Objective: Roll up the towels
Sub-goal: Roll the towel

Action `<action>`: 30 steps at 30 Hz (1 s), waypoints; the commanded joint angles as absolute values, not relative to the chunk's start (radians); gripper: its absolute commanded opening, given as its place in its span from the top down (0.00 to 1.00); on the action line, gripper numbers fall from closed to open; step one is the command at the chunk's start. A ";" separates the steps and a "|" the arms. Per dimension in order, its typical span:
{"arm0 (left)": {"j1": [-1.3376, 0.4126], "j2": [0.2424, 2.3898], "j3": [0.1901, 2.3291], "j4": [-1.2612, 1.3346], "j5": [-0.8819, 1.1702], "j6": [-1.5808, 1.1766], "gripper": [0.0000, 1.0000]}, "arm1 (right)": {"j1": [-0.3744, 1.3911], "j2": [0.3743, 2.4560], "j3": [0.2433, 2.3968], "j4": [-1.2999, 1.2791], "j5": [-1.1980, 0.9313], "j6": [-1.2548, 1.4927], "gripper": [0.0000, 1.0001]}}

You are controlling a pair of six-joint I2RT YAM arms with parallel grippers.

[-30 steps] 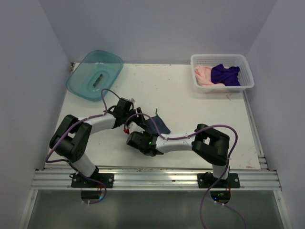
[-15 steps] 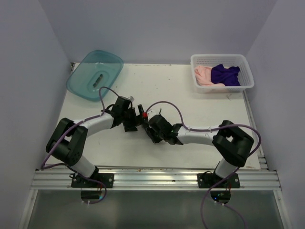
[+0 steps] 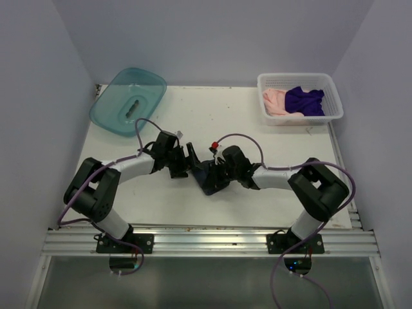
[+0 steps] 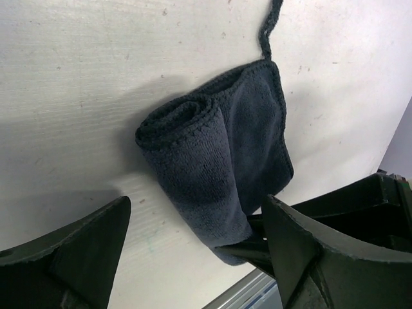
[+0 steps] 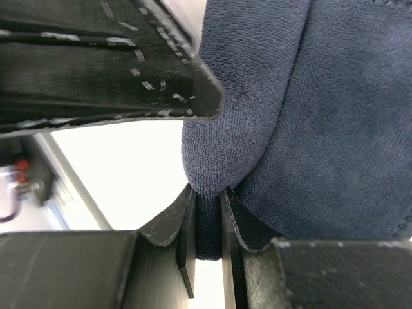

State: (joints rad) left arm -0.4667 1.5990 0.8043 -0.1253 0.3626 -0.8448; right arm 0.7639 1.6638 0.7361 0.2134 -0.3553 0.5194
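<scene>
A dark slate-blue towel lies mid-table, partly rolled, with a flat flap still out to one side. My right gripper is shut on the roll's near end; cloth fills the gap between its fingers. My left gripper stands open just left of the towel, one finger on each side of the roll's end and touching nothing. From above, the left gripper and the right gripper meet at the towel. A purple towel and a pale pink towel lie crumpled in the basket.
The white mesh basket stands at the table's back right. A teal plastic tub sits at the back left. Grey walls close in both sides, and a metal rail runs along the near edge.
My left gripper has opened and let go of the blue towel. The right wrist has swung rightward and farther from the rail, still pinching the towel's end.
</scene>
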 commanded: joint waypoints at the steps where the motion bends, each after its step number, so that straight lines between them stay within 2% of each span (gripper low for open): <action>1: -0.471 1.621 0.787 -0.086 0.367 -0.828 0.14 | 0.736 1.692 0.719 0.325 -0.527 0.595 0.91; 5: -0.477 1.663 0.781 -0.046 0.367 -0.836 0.19 | 0.719 1.732 0.730 0.338 -0.577 0.609 0.91; 8: -0.486 1.686 0.793 -0.035 0.365 -0.844 0.30 | 0.713 1.750 0.745 0.312 -0.584 0.600 0.90; 9: -0.488 1.689 0.795 -0.035 0.364 -0.847 0.34 | 0.712 1.752 0.753 0.299 -0.580 0.597 0.89; 12: -0.492 1.684 0.792 -0.041 0.357 -0.856 0.54 | 0.712 1.730 0.768 0.220 -0.519 0.563 0.82; 15: -0.492 1.675 0.790 -0.057 0.351 -0.856 0.62 | 0.713 1.657 0.779 0.109 -0.389 0.517 0.53; 16: -0.494 1.672 0.788 -0.063 0.350 -0.857 0.64 | 0.716 1.628 0.781 0.082 -0.350 0.506 0.46; 17: -0.494 1.664 0.788 -0.072 0.347 -0.857 0.65 | 0.721 1.602 0.785 0.021 -0.309 0.483 0.39; 20: -0.495 1.652 0.784 -0.083 0.342 -0.865 0.65 | 0.794 1.522 0.836 -0.093 -0.148 0.433 0.36; 25: -0.497 1.635 0.781 -0.100 0.330 -0.874 0.65 | 0.991 1.502 0.945 -0.280 0.277 0.316 0.36; 30: -0.497 1.618 0.787 -0.112 0.319 -0.881 0.65 | 1.141 1.589 1.041 -0.330 0.497 0.241 0.36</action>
State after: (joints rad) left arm -0.4919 1.6596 0.7918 -0.0875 0.3389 -0.8700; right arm 1.0962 1.5368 0.9886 -0.2272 0.2398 0.3298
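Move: The rolled edge of the towel has its middle about 3 cm back, 3 cm to the right of and 3 cm below my open left hand. Its far-left end sits between those fingers. From my right hand, still pinching the near end, that middle is about 2 cm ahead, 3 cm left and 1 cm below. From my left hand, the flat unrolled part lies level with it and some 9 cm right, 4 cm down, and the towel's loop about 6 cm ahead, 8 cm right and 5 cm down. I lower my left hand about 2 cm over the rolled towel and close its fingers on the roll towards the far-left end. My right hand keeps its pinch, tips on slightly and sinks a little, then opens and lets go of the near end. It lifts some 6 cm, easing back and turning its wrist back by about 30 degrees. ##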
